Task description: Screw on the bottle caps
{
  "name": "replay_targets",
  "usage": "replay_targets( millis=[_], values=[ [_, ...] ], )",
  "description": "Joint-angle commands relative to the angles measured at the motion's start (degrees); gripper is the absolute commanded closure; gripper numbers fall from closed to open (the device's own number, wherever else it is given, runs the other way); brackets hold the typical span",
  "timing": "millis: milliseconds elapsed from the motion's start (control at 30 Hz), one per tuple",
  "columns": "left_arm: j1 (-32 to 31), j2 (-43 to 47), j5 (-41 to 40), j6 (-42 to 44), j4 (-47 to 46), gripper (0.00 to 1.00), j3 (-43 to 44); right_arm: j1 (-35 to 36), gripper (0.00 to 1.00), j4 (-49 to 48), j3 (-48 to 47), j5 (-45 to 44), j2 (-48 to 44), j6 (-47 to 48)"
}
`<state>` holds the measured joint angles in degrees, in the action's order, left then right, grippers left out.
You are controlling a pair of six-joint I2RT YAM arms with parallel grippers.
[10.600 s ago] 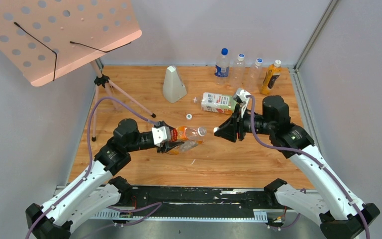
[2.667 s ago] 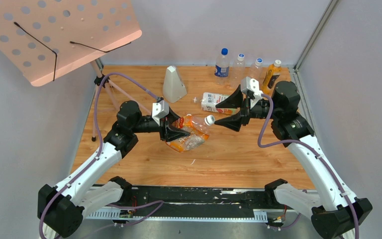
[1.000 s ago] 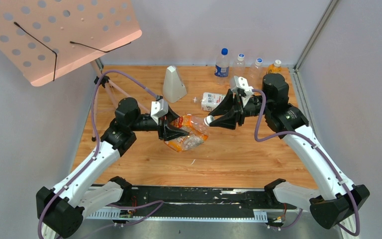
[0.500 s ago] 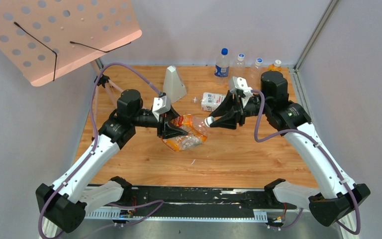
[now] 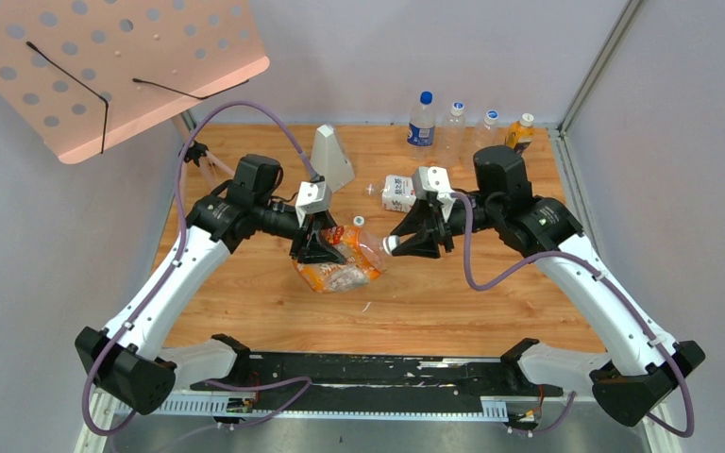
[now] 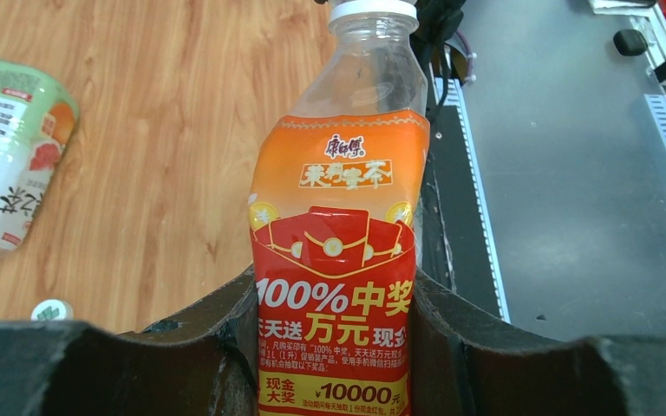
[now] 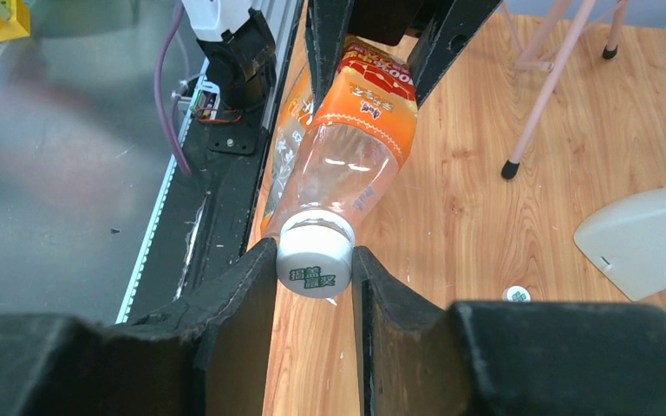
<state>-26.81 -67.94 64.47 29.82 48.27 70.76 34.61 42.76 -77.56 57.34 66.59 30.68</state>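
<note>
My left gripper (image 6: 336, 347) is shut on the body of the smaller bottle (image 6: 338, 199), the one with the orange label, and holds it well above the table (image 5: 340, 269). A white bottle cap (image 7: 315, 254) sits on that bottle's neck. My right gripper (image 7: 315, 270) is shut on this cap, one finger on each side (image 5: 395, 245). The larger bottle (image 5: 401, 193) lies on its side behind my right gripper. A second white cap (image 5: 360, 221) lies loose on the wood beside the held bottle and also shows in the right wrist view (image 7: 515, 295).
A white cone-shaped object (image 5: 329, 159) stands behind my left gripper. A pink music stand (image 5: 104, 66) overhangs the back left, its tripod legs (image 5: 203, 165) on the table. Along the back wall stand a blue-labelled bottle (image 5: 422, 120), two clear bottles (image 5: 454, 123) and an orange juice bottle (image 5: 519, 132).
Both grippers and the small bottle between them have moved a little to the left and front. The left arm's elbow has swung toward the back.
</note>
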Motion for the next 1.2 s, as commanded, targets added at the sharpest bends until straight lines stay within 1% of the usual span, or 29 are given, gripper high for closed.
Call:
replay_targets(
  millis=[0,200,333,400,433,500,567,600,633,667,700,733,800,900,967,1167],
  values=[
    [-0.4,-1.7,2.5,6.7,10.1,1.00,3.1,2.1,1.00,-0.2,-4.1,-2.0,0.9,5.5],
    [-0.4,-0.7,0.8,7.4,11.4,1.00,3.2,3.9,1.00,2.5,-7.6,-4.8,2.4,7.7],
    [-0.4,-0.2,-0.4,7.3,11.7,1.00,3.4,6.7,1.00,4.7,-9.4,-8.6,4.4,9.0],
    [-0.4,0.3,-2.4,5.8,10.1,1.00,3.2,7.6,1.00,5.3,-10.0,-10.0,5.6,8.8],
    [-0.4,0.7,-3.3,3.6,9.1,1.00,2.7,7.7,1.00,5.3,-10.1,-10.3,6.0,8.2],
    [-0.4,2.7,-6.8,0.3,5.1,1.00,1.1,7.8,1.00,4.0,-9.7,-10.5,6.6,4.8],
    [-0.4,6.0,-11.2,-2.9,-1.1,1.00,-2.1,7.8,1.00,2.3,-9.2,-10.6,7.2,0.1],
    [-0.4,9.0,-14.2,-3.8,-6.1,1.00,-5.1,7.7,1.00,1.4,-9.1,-10.7,7.6,-2.5],
    [-0.4,10.4,-15.7,-5.4,-9.0,1.00,-6.8,7.7,1.00,0.3,-8.8,-11.2,7.7,-5.7],
    [-0.4,13.6,-18.7,-6.1,-14.8,1.00,-10.5,7.7,1.00,-1.3,-8.3,-11.9,7.8,-8.8],
    [-0.5,15.3,-21.1,-6.9,-17.6,1.00,-12.3,7.6,1.00,-2.6,-7.8,-12.8,7.9,-12.4],
    [-0.5,18.5,-22.0,-7.2,-22.9,1.00,-16.0,7.7,1.00,-3.8,-7.5,-13.9,8.0,-16.0],
    [-0.8,22.6,-24.6,-7.5,-29.6,1.00,-20.6,7.6,1.00,-5.9,-7.3,-17.1,8.4,-23.2],
    [-2.7,27.4,-30.2,-5.4,-35.3,1.00,-24.7,7.4,1.00,-6.1,-7.8,-22.7,9.9,-33.9],
    [-4.2,28.7,-33.7,-3.5,-36.5,1.00,-26.3,7.2,1.00,-6.0,-7.9,-22.8,10.6,-38.9],
    [-7.5,30.4,-44.3,-0.2,-38.6,1.00,-28.1,5.4,1.00,-6.1,-8.7,-23.7,11.9,-49.6]
  ],
)
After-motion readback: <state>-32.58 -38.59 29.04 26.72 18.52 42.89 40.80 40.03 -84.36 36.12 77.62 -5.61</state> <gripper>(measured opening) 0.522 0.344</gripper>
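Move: The right fingers already pinch the white cap, so the cap is at its hand point, on the mouth of the orange-label bottle. From the left hand, which grips that bottle's body, the cap is about 11 cm to the right, level fore and aft and some 3 cm higher. On the table about 20 cm ahead of the right hand, 6 cm left and 32 below is a loose cap; the green-label bottle lies roughly 27 ahead, 8 right and 29 below. Keeping its pinch on the cap, the right hand twists it clockwise, as seen from the cap's end, while the left keeps hold of the bottle and rolls it the other way, some 60 degrees between them, nearly all in the second half. After easing back under a centimetre, the pair travels together: right about 4 cm forward, 4 left and 2.5 down; left about 4 left, 3 forward and 2 down. ##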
